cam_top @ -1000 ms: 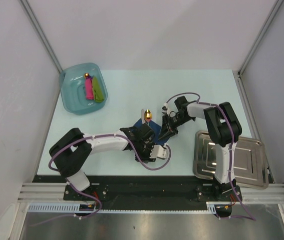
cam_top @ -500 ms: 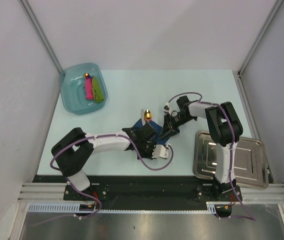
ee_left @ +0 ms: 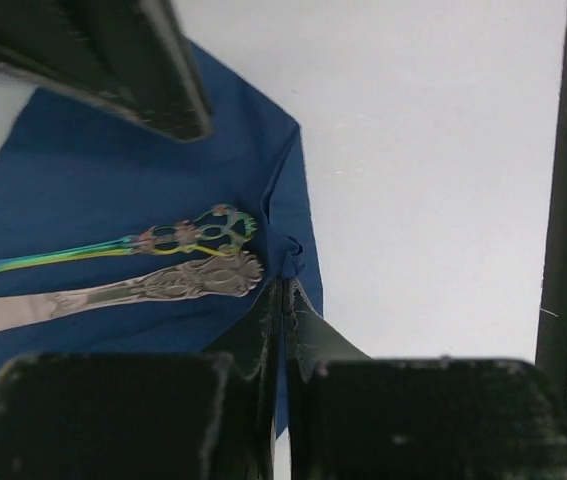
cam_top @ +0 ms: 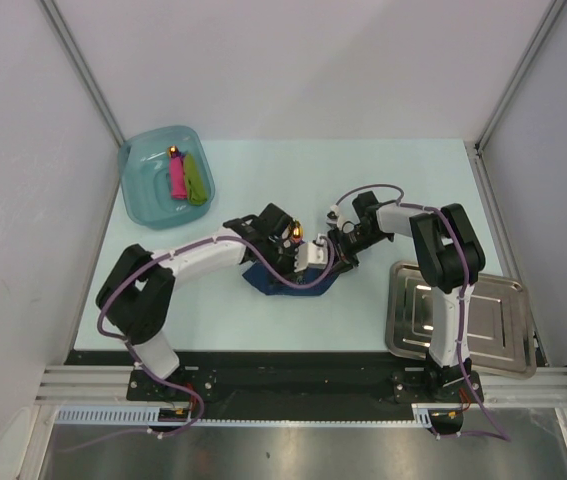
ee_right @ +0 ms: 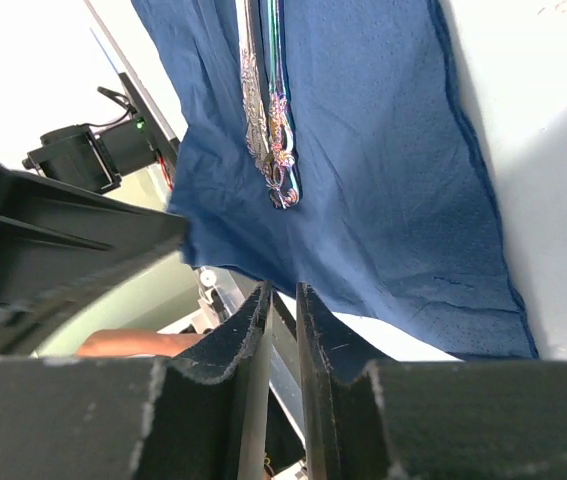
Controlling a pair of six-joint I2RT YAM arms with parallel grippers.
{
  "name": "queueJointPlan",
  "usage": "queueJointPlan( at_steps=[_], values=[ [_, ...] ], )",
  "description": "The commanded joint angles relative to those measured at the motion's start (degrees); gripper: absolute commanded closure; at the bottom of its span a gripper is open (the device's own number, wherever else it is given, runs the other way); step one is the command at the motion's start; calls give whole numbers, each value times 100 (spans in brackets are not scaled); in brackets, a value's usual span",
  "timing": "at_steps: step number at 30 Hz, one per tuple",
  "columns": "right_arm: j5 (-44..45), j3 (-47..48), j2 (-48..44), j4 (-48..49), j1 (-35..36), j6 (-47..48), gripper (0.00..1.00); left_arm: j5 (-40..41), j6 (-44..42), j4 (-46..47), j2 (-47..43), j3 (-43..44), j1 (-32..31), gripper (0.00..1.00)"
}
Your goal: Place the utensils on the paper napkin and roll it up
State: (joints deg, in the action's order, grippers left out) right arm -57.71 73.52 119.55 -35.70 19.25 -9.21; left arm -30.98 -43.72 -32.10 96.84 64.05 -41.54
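The navy paper napkin (cam_top: 268,281) lies mid-table, bunched under my arms. In the left wrist view the napkin (ee_left: 113,180) carries two utensils, a rainbow-coloured handle (ee_left: 178,238) and a silver one (ee_left: 163,283), side by side. In the top view an orange-gold utensil end (cam_top: 294,232) shows by the left wrist. My left gripper (cam_top: 308,268) is shut on a raised corner of the napkin (ee_left: 285,295). My right gripper (cam_top: 338,250) is by the opposite edge (ee_right: 283,295); its jaws are almost closed, with the napkin (ee_right: 363,150) and utensils (ee_right: 268,130) beyond.
A pale teal tub (cam_top: 148,205) at the back left holds a pink rolled napkin, a lime-green rolled napkin and a small orange-gold piece (cam_top: 174,152). A steel tray (cam_top: 508,300) sits at the front right. White walls enclose the table.
My left gripper has swung from the napkin's near side up and away towards the right gripper, pulling the napkin's edge with it. The napkin now shows in front of the left arm.
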Motion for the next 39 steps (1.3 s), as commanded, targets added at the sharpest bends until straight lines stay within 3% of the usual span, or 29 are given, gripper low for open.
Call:
queueJointPlan(
  at_steps=[1,16,34,39],
  values=[
    [-179,58,-283,-33,-35,34,80,-584,215,-288,239,441,295,96],
    [-320,-4,-353,-77,167,60,80,-242,1366,160,1038,1021,840,97],
    [216,269,157,178,624,-46,82,-13,1516,221,1276,1171,999,96],
    [629,260,262,292,659,-54,84,-13,1604,195,1268,1162,1042,88]
  ],
)
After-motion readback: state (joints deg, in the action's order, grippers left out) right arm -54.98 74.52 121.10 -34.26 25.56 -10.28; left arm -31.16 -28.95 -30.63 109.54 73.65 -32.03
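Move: The left hand, some 5 cm above the table, already pinches the napkin's raised near corner; its handle-first targets, the knife and spoon, have their middles about 9 cm ahead and 1 cm left, and 8 cm ahead and 1 cm right. From the right hand, the right part of the napkin's near fold lies roughly 3 cm back, 3 cm left and 3 cm below; the spoon's middle is about 3 cm ahead and 7 cm left, the knife's 4 cm ahead and 9 cm left. Forward about 7 cm, first fast and then easing, the left hand carries the pinched corner over the handle ends, sinking some 2.5 cm on the way and swivelling about 20 degrees counter-clockwise; its fingers keep their hold. The right hand, fingers left slightly parted, lifts a little, shifts 3 cm left and 2 cm back towards the near fold, then starts down beside the left fingers. ##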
